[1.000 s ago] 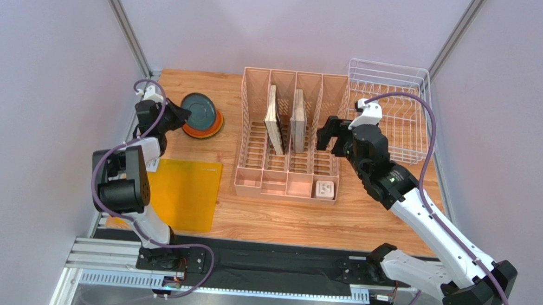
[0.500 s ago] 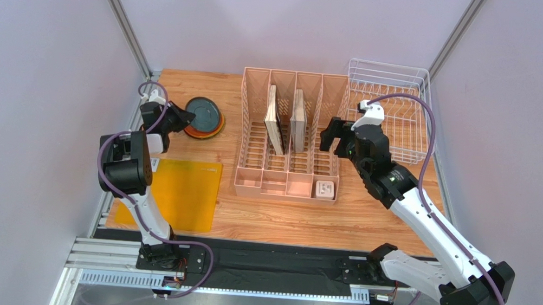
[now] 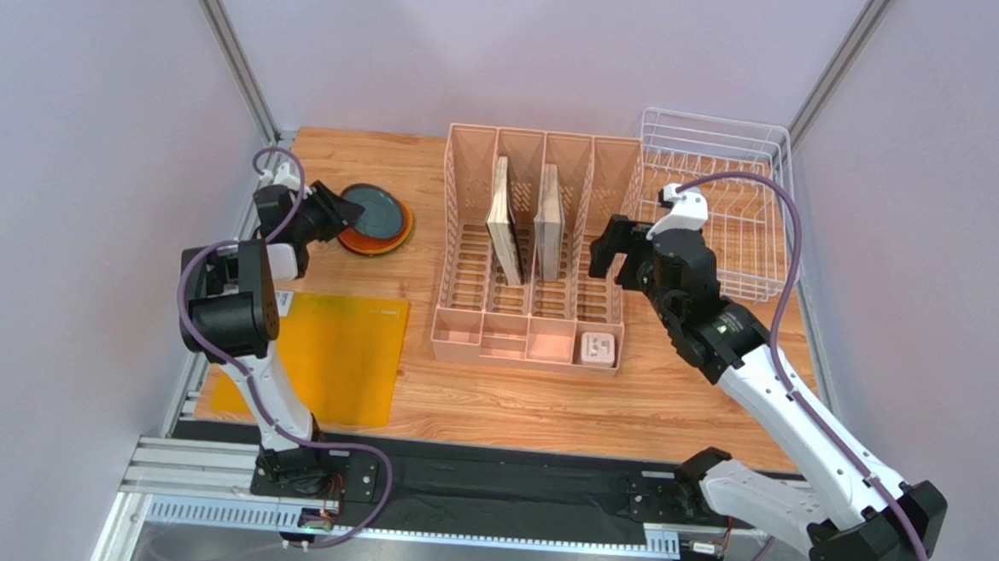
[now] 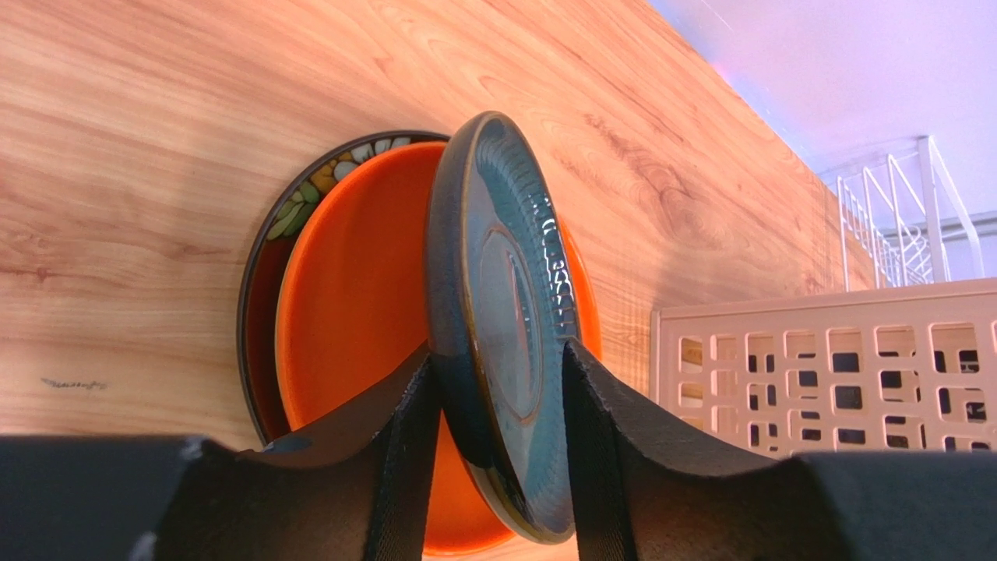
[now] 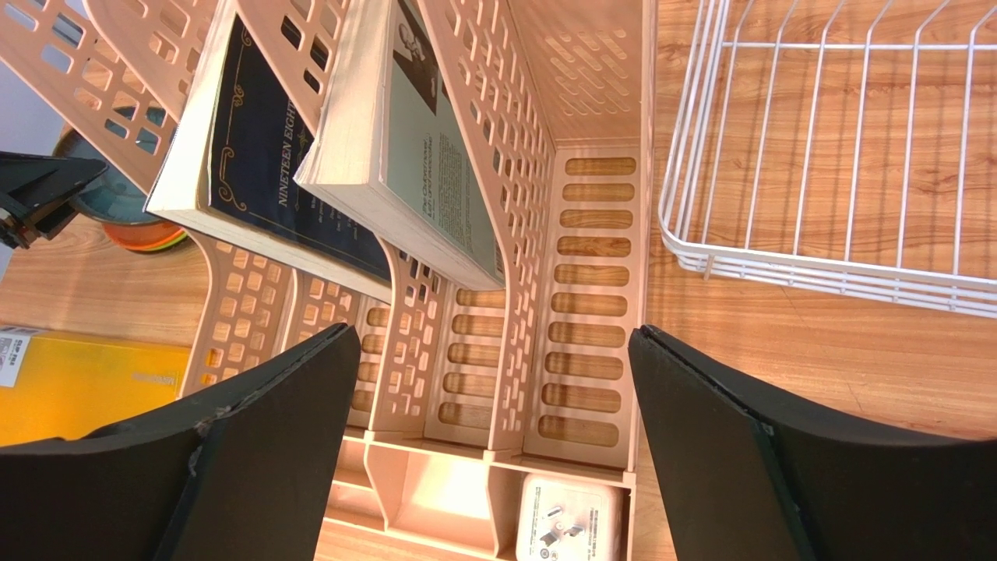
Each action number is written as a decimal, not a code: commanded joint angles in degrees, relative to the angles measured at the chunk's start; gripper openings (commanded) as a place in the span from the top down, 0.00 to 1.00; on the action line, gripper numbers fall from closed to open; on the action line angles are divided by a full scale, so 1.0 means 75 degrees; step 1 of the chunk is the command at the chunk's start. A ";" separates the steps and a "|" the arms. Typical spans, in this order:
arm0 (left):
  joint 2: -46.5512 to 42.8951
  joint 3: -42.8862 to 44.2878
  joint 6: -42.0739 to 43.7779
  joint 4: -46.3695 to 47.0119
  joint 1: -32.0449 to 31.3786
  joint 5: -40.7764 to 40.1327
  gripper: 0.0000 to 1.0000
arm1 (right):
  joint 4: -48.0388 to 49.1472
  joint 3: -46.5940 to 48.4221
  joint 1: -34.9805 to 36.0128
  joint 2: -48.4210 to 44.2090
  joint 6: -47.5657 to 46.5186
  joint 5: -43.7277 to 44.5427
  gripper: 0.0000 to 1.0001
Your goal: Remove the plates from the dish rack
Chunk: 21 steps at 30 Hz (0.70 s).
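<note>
A dark grey-teal plate [image 4: 503,316] stands tilted on edge between the fingers of my left gripper [image 4: 501,357], whose jaws have parted around its rim. It leans over an orange plate [image 4: 351,304], which lies on a dark red floral plate [image 4: 260,304]. From above, this stack [image 3: 376,213] sits at the table's back left with my left gripper [image 3: 329,208] at its left edge. The white wire dish rack [image 3: 716,116] at the back right shows no plates inside [image 5: 808,275]. My right gripper [image 3: 609,248] hangs open above the pink organizer, holding nothing [image 5: 492,339].
A pink slotted organizer [image 3: 528,333] with two upright books [image 3: 508,223] fills the middle, with a white charger [image 3: 598,349] in its front corner. A yellow square mat [image 3: 334,349] lies at the front left. The booth walls stand close to both sides.
My left gripper's jaws have widened around the grey-teal plate, which has settled a little lower onto the orange plate. The right arm has barely moved.
</note>
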 commanded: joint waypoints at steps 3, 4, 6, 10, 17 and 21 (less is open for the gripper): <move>-0.0118 0.0365 0.0247 -0.0373 0.0157 0.0258 0.40 | -0.0025 0.0280 -0.0034 -0.0183 -0.0188 0.0425 0.08; -0.0177 0.0377 0.0294 -0.0619 0.0146 0.0198 0.36 | -0.0048 0.0304 -0.0023 -0.0206 -0.0188 0.0448 0.08; -0.0271 0.0400 0.0552 -0.0866 0.0157 0.0151 0.22 | -0.0048 0.0316 -0.0023 -0.0241 -0.0176 0.0518 0.08; -0.0726 0.0213 0.0751 -0.1125 0.0157 -0.0083 0.20 | -0.0048 0.0374 -0.0034 -0.0312 -0.0188 0.0659 0.08; -0.1969 0.0178 0.1407 -0.2624 0.0157 -0.0610 0.19 | -0.0165 0.0702 -0.0034 -0.0289 -0.0492 0.1454 0.07; -0.2649 0.0083 0.1840 -0.2928 0.0157 -0.1325 0.11 | -0.0119 0.0761 -0.0046 -0.0300 -0.0785 0.1737 0.04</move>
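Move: The blue plate stands tilted between the left gripper's half-open fingers, its middle some 2 cm ahead, 4 cm right and 3 cm below. Under it lies the orange plate, about 2 cm ahead, 5 cm right and 7 cm down; the pink organizer is roughly 34 cm right and 3 cm back. From the empty right hand, the blue plate is about 43 cm left, 13 cm ahead and 19 cm lower. Open the half-open left fingers wide around the blue plate, letting it go while dipping about 1.5 cm and easing back. Then lift the left gripper clear to some 5 cm above where it began, ending 3 cm farther back and slightly left. Meanwhile bring the open, empty right gripper about 3 cm right and nearly as much up, turning it a little clockwise. ##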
